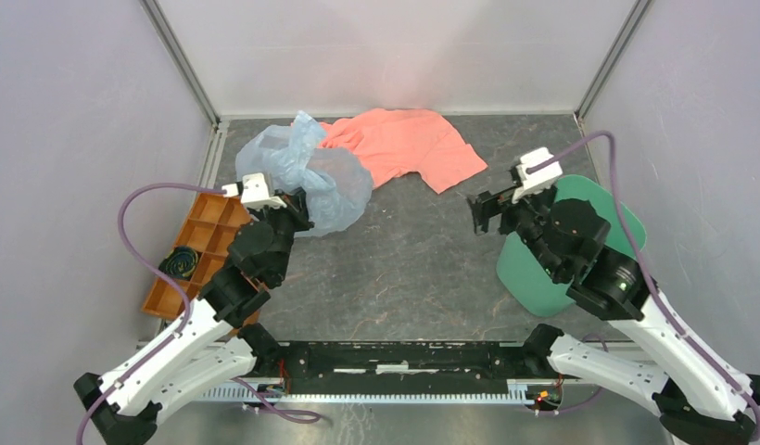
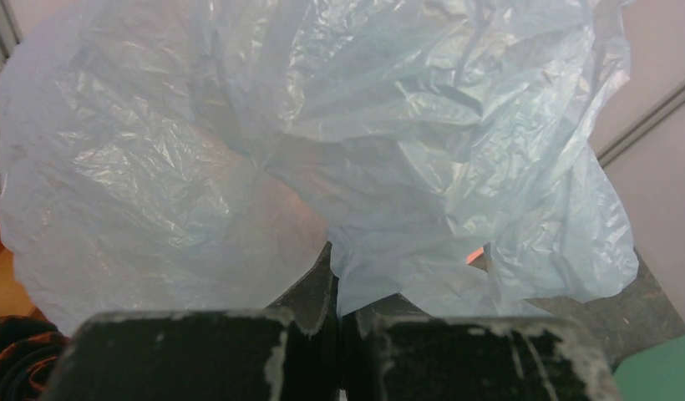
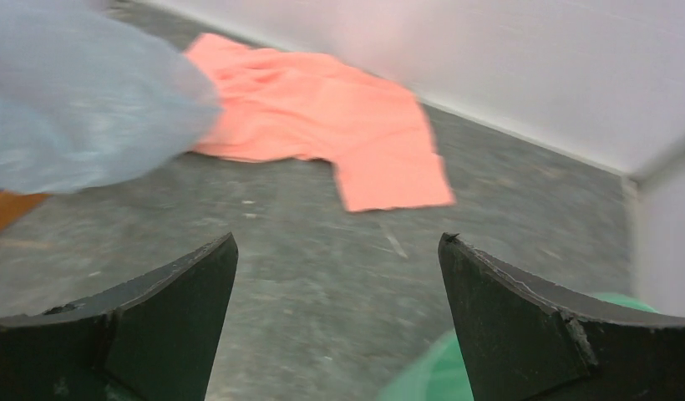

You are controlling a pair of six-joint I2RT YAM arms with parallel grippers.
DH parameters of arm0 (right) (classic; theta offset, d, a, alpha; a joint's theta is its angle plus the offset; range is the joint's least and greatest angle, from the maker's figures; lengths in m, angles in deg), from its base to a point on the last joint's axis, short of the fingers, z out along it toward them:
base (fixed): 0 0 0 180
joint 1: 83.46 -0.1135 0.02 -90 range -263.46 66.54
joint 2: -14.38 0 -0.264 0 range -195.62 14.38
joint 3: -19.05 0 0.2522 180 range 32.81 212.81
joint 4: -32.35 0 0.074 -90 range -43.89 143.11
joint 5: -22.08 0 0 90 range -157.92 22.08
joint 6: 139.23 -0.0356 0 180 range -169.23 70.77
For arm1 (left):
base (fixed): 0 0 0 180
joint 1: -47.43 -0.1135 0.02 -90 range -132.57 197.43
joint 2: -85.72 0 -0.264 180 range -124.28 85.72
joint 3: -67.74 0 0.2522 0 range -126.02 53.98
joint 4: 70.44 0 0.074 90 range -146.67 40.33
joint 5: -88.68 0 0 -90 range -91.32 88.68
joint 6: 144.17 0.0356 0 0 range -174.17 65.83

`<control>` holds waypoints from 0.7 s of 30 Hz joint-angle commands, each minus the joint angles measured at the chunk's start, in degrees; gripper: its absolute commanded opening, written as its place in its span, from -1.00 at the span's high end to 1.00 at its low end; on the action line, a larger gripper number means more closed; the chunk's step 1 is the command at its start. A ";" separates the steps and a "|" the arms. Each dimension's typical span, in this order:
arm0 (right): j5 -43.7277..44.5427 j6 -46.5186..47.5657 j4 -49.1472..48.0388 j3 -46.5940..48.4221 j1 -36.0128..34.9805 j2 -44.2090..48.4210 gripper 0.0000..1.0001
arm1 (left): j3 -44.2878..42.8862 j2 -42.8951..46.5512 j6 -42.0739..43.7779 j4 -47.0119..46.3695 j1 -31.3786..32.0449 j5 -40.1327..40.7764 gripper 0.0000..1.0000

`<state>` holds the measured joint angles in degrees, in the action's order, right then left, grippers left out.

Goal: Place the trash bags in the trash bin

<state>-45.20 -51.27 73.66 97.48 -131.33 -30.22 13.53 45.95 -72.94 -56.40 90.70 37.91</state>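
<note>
The trash bag [image 1: 311, 171] is a crinkly pale blue film held up over the back left of the table. It fills the left wrist view [image 2: 322, 125] and shows blurred in the right wrist view [image 3: 80, 109]. My left gripper [image 1: 297, 209] is at the bag's near edge, its jaws shut [image 2: 356, 280] with a fold of film pinched between the tips. The green trash bin [image 1: 534, 273] stands at the right, mostly under the right arm. My right gripper [image 1: 480, 213] hangs open [image 3: 338, 242] over bare table just left of the bin [image 3: 423, 376], holding nothing.
A salmon-pink cloth [image 1: 404, 144] lies spread at the back centre, partly hidden by the bag. An orange compartmented tray [image 1: 205, 241] sits at the left edge with a dark coiled item [image 1: 180, 262] in it. White walls enclose the table on three sides.
</note>
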 commanded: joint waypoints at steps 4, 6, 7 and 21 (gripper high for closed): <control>26.31 -2.28 13.01 1.54 0.04 4.33 -0.96 | -0.58 3.96 2.04 1.61 0.15 3.97 0.96; 29.15 -6.60 16.26 1.25 0.01 4.13 -0.96 | -0.17 4.63 1.89 1.62 0.15 3.93 0.96; 29.97 -9.21 18.04 1.11 0.06 3.66 -0.96 | -0.03 4.68 1.85 1.66 0.15 3.94 0.96; 18.39 -13.16 31.33 -0.96 0.05 -7.38 -0.36 | -0.32 4.61 2.60 1.66 0.15 2.95 0.96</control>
<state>-28.08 -61.52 100.09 96.93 -131.31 -35.48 13.55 50.21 -72.48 -53.54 90.70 40.13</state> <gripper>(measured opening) 0.736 0.033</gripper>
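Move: The right hand is open and empty; the trash bin's middle is about 20 cm to its right, 3 cm back and some 24 cm below, and the coral cloth is roughly 22 cm ahead, 22 cm left and 36 cm below. The left hand already holds the blue bag; from it the bin lies about 55 cm right, 7 cm back and 18 cm lower, and the orange tray about 23 cm left, 6 cm back and 29 cm below. Swing the right gripper about 9 cm right towards the trash bin, then sink it some 10 cm beside the bin's left rim, easing back left a little. Turn it clockwise about 20 degrees, tip the fingers down and start narrowing them, still well open. Keep the left fingers shut on the bag while that hand drifts 2 cm left and slightly back. ##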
